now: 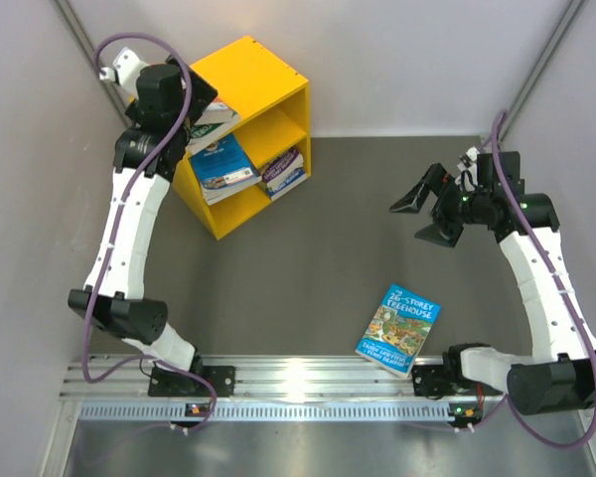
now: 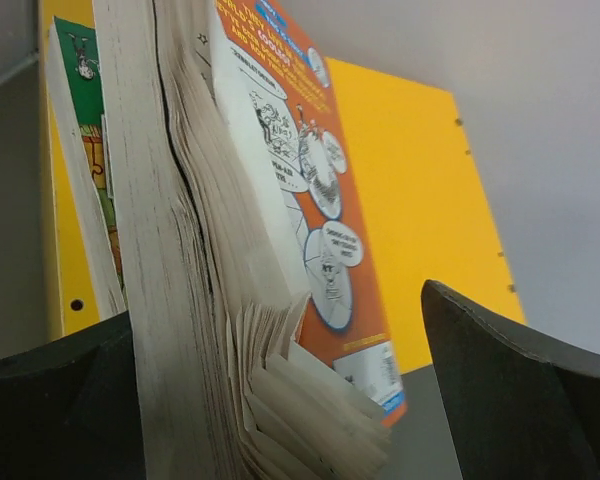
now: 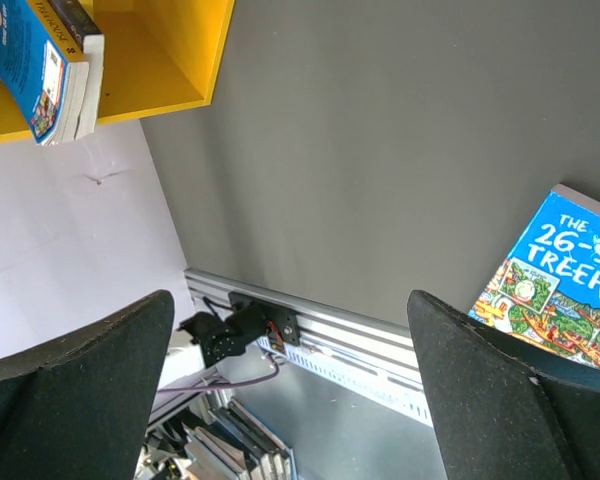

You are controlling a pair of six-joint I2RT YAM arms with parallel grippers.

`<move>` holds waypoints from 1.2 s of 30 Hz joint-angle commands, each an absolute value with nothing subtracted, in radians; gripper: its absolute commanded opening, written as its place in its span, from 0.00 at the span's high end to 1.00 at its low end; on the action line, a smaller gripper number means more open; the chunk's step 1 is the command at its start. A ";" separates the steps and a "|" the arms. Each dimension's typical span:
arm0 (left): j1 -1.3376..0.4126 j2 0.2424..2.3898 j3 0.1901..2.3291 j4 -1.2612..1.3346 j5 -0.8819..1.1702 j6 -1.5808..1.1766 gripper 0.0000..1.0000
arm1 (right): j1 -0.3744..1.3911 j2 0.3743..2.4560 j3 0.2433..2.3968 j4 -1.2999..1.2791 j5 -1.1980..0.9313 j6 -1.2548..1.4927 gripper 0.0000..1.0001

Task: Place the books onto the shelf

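The yellow shelf [image 1: 261, 84] stands at the back left, holding a blue book [image 1: 222, 164] and a dark book [image 1: 283, 171] in the upper compartment and pale books on top. My left gripper [image 1: 197, 107] is at the books on top of the shelf. In the left wrist view it [image 2: 280, 400] is open around an orange-covered book [image 2: 320, 200] lying flat, with a wide gap to the right finger [image 2: 520, 390]. A green book [image 2: 85, 60] lies flat beneath that book, on the shelf's yellow top [image 2: 420, 180]. One blue Treehouse book [image 1: 399, 328] [image 3: 560, 270] lies flat on the table. My right gripper [image 1: 427, 214] [image 3: 290, 390] hovers open and empty.
The aluminium rail [image 1: 298, 383] with both arm bases runs along the near edge. Grey walls close in on left and right. The shelf's corner [image 3: 170, 60] with a blue book [image 3: 30, 70] shows in the right wrist view.
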State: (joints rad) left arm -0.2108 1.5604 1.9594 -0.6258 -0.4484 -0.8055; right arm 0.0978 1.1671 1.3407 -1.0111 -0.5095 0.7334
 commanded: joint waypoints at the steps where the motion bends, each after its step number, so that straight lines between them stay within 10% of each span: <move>1: -0.207 1.618 2.083 -0.799 -0.488 -0.628 0.01 | 0.103 1.170 1.358 -0.973 -0.515 0.721 0.00; 17: -0.232 1.571 2.042 -0.835 -0.745 -0.451 0.01 | 0.104 1.175 1.348 -0.965 -0.503 0.718 0.00; 36: -0.230 1.436 1.966 -0.604 -0.600 -0.460 0.01 | 0.175 1.212 1.417 -0.879 -0.511 0.739 0.00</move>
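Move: On top of the yellow shelf, the orange book sits between the left hand's already open fingers, its middle about 3 cm ahead, 4 cm to the right and 4 cm below. The green book beneath it is level with the hand, 4 cm to the right and 8 cm down; the blue book in the upper compartment is roughly 7 cm back, 7 cm right and 16 cm lower. From the right hand, the orange book is some 20 cm ahead, 49 cm left and 12 cm higher. Backing out from around the orange book, the left hand first dips about 3 cm and shifts left, then draws back and rises, ending some 6 cm back, 4.5 cm left and 3 cm above its start. Its left side rolls up about 20 degrees and the fingers stay wide open, coming clear of the book. ##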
